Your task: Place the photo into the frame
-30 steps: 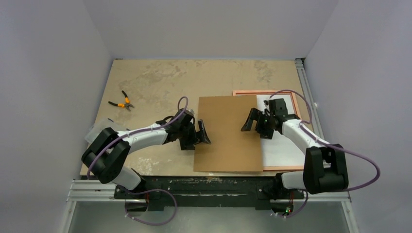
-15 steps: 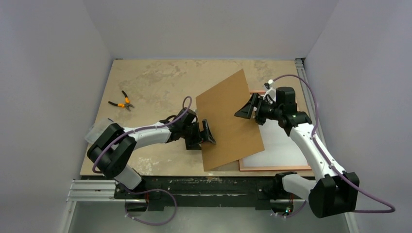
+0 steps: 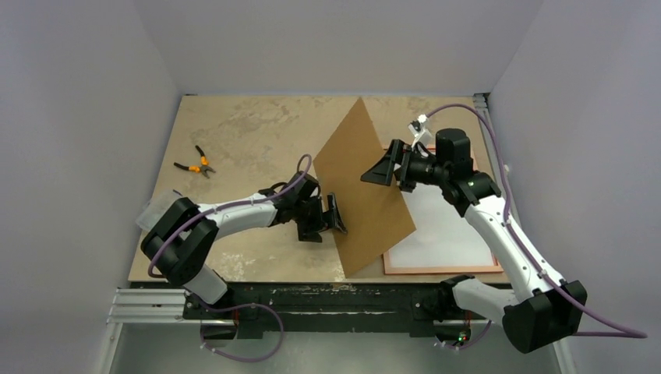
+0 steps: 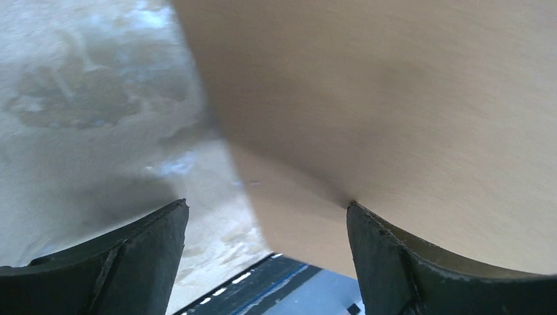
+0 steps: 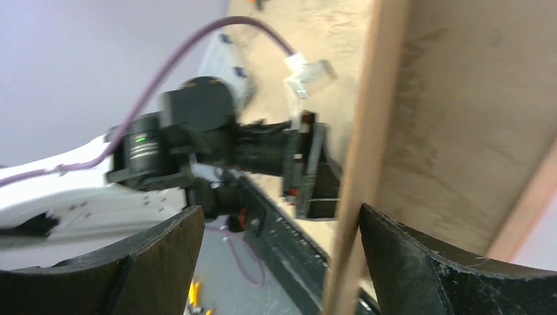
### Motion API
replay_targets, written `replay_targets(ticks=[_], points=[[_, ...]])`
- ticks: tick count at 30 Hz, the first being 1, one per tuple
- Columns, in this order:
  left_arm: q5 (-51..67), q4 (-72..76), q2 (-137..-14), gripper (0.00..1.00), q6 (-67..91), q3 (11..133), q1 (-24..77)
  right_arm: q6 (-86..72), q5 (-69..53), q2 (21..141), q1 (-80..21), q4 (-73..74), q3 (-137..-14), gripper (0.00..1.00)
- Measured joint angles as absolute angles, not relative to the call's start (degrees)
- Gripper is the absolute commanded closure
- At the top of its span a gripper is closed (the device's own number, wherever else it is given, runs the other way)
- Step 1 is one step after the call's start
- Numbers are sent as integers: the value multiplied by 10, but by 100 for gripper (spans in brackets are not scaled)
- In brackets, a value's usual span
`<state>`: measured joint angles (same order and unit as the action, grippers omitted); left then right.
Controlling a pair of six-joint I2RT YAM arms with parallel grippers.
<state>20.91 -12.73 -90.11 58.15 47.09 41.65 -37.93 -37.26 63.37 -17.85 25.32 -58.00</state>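
The frame (image 3: 444,270) lies flat at the table's right, pale rim up. A white sheet (image 3: 448,230) fills it, apparently the photo with its reverse side up. A brown backing board (image 3: 366,195) stands steeply tilted, its lower left edge down by the frame. My left gripper (image 3: 334,218) is open at the board's lower left; in the left wrist view, one fingertip (image 4: 355,213) touches the board (image 4: 394,98). My right gripper (image 3: 382,167) is open high on the board's right side. In the right wrist view, the board's thin edge (image 5: 364,164) runs between the wide fingers (image 5: 420,256).
Orange-handled pliers (image 3: 195,164) lie at the table's left. A pale translucent thing (image 3: 156,209) sits at the left edge beside the left arm. A metal rail (image 3: 335,300) runs along the near edge. Walls close in on three sides.
The board was lying flat over the frame's left part and now stands tilted up on edge. My right gripper rose and swung left with it. The left gripper barely moved.
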Motion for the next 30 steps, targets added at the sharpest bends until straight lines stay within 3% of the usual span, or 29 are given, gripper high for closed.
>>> replay_targets(ticks=[9, 16, 30], points=[[180, -152, -912, 12, 575, 474, 429, -473, -506, 611, -207, 155, -585, 9], [154, -168, -886, 12, 574, 464, 429, -499, -525, 611, -213, 125, -578, 10], [160, -175, -589, 10, 587, 372, 355, -523, -524, 625, -260, 93, -548, 11]])
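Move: The tan backing board already slants up between the hands, its low left edge on the table beside the left fingers and its raised right edge between the open right fingers. Its middle is about 8 cm left of the right hand, 1 cm back and 9 cm below; from the left hand it is some 8 cm right, 4 cm ahead and 7 cm above. The frame lies roughly 17 cm right of the right hand, 1 cm back and 21 cm below. Upward, then slightly down again while still going back and left, the right hand pushes the board's underside with one finger, ending about 6 cm back, 6 cm left and 5 cm higher; it swings some 20 degrees counter-clockwise, fingertips tipping up, grip wide open. The left hand lingers low by the bottom edge, then rises about 8 cm and backs off 6 cm left, fingers open. ##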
